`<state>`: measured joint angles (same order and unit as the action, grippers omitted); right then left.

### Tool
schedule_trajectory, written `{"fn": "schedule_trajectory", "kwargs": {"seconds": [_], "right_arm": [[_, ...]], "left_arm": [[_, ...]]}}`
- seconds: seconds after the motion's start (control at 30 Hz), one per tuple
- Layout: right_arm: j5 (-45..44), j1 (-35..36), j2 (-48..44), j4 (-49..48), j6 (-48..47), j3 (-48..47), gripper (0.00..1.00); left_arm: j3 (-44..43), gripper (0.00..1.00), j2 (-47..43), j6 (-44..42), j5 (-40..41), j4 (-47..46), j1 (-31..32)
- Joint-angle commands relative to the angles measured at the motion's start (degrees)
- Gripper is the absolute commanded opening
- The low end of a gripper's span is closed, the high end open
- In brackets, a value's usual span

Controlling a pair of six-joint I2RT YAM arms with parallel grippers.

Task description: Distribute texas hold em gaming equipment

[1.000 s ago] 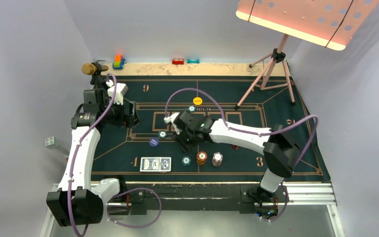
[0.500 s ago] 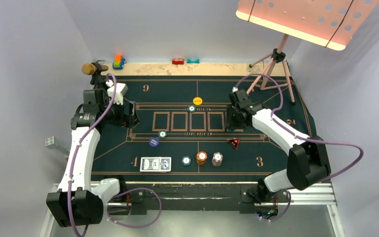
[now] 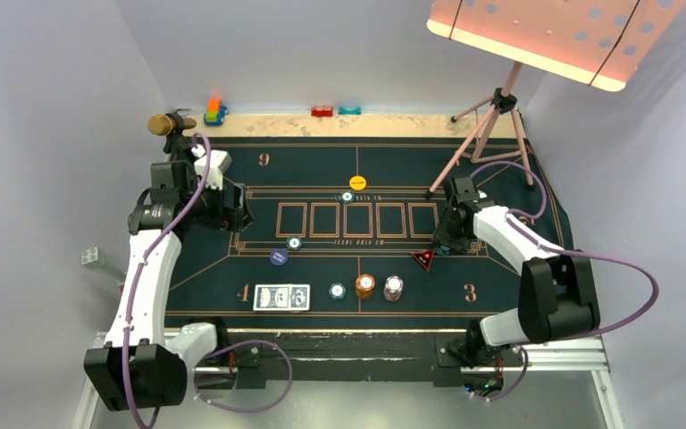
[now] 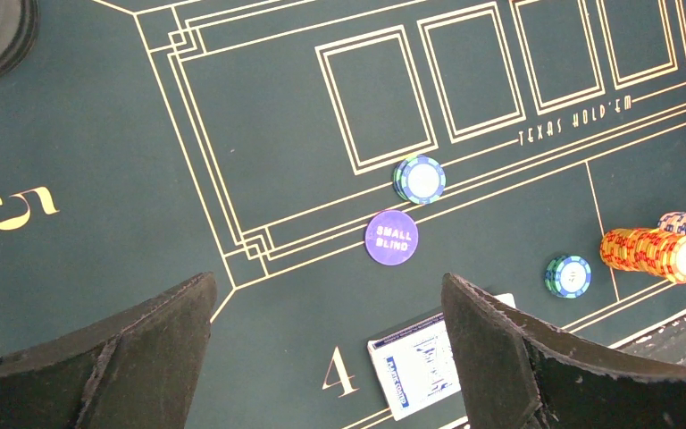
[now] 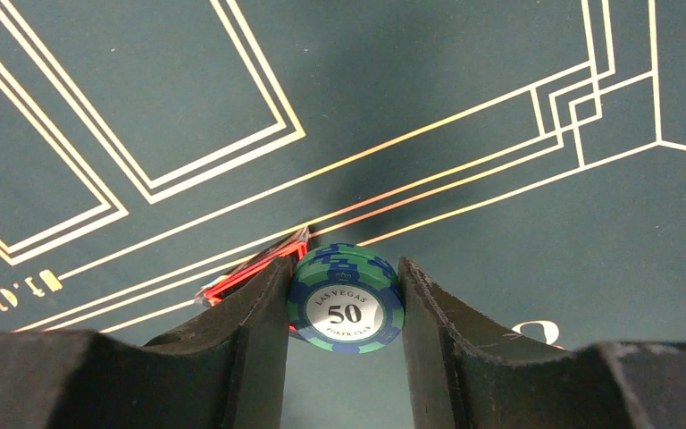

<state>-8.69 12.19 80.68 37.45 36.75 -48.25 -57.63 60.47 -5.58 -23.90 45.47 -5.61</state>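
My right gripper (image 5: 344,268) is shut on a stack of teal 50 chips (image 5: 347,299), held just above the green mat. It hangs at the mat's right side (image 3: 447,247), next to the red-black triangle marker (image 3: 422,259). My left gripper (image 4: 326,286) stands open over the mat's left side (image 3: 237,214), holding nothing. Below it lie the playing cards (image 4: 415,362), the purple small-blind disc (image 4: 391,238) and a teal chip (image 4: 419,179). Another teal chip (image 3: 337,290), an orange stack (image 3: 364,285) and a white/red stack (image 3: 393,288) sit near the front. A yellow disc (image 3: 357,181) lies farther back.
A gold-headed microphone (image 3: 165,123) and small toy blocks (image 3: 214,111) sit along the back edge. A tripod stand (image 3: 491,134) with a pink perforated panel (image 3: 545,36) rises at the back right, one leg close to my right arm.
My right arm has swung from the middle of the mat to its right side and come down beside the triangle marker. The left arm has not moved.
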Motion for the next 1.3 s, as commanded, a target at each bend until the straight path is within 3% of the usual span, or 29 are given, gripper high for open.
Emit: {"fn": "schedule_trajectory", "kwargs": {"seconds": [0.0,0.2,0.27,0.33,0.57,0.87,1.0,1.27], "right_arm": [[-4.18,0.01,1.52,-0.35,2.91,-0.17,0.10],[-6.13,-0.10,3.30,-1.18,3.80,0.75,0.14],[-6.71,-0.14,3.56,-1.22,4.28,1.03,0.26],[-6.67,-0.14,3.00,-1.92,4.42,1.70,0.47],[-5.25,-0.14,3.69,-2.77,4.29,2.74,0.67],[-6.84,0.47,-5.01,0.94,2.83,-0.26,0.71],[-8.71,6.20,-9.54,4.63,1.67,-5.36,0.72],[-1.48,26.81,-7.04,3.01,-6.50,-13.70,0.93]], "left_arm": [[-0.33,1.00,-0.88,-0.26,-1.43,-1.16,-0.35],[-0.32,1.00,-0.83,-0.44,-1.41,-1.16,-0.32],[-0.31,1.00,-0.87,-0.45,-1.41,-1.12,-0.32],[-0.30,1.00,-0.85,-0.42,-1.32,-1.13,-0.35],[-0.34,1.00,-0.85,-0.41,-1.41,-1.06,-0.34],[-0.31,1.00,-1.01,-0.31,-1.58,-1.08,-0.37],[-0.29,1.00,-1.02,-0.42,-1.59,-1.01,-0.32],[-0.31,1.00,-0.70,-0.44,-1.58,-1.02,-0.30]]}}
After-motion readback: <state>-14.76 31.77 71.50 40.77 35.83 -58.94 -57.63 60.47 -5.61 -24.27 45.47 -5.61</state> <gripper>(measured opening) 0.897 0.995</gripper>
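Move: Between my right hand's fingers is the small green-and-blue chip stack, bound for the spot just beside the red triangle, about 3 cm below me, 1 cm back and 1 cm to my right. The triangle lies some 5 cm left and 2 cm back; the white-topped chip stack about 13 cm left and 9 cm back, the orange stack 20 cm left and 9 cm back. From my left hand that spot is roughly 48 cm right, 2 cm back and 17 cm lower. I ease my right hand straight down nearly 3 cm, drifting about 1 cm right and back, to set the pinched chips on the felt just right of the red triangle, then spread the fingers and let go. After a brief pause I lift about 13 cm, swinging some 10 cm left and tipping the fingers outward, opening wider as I leave. ##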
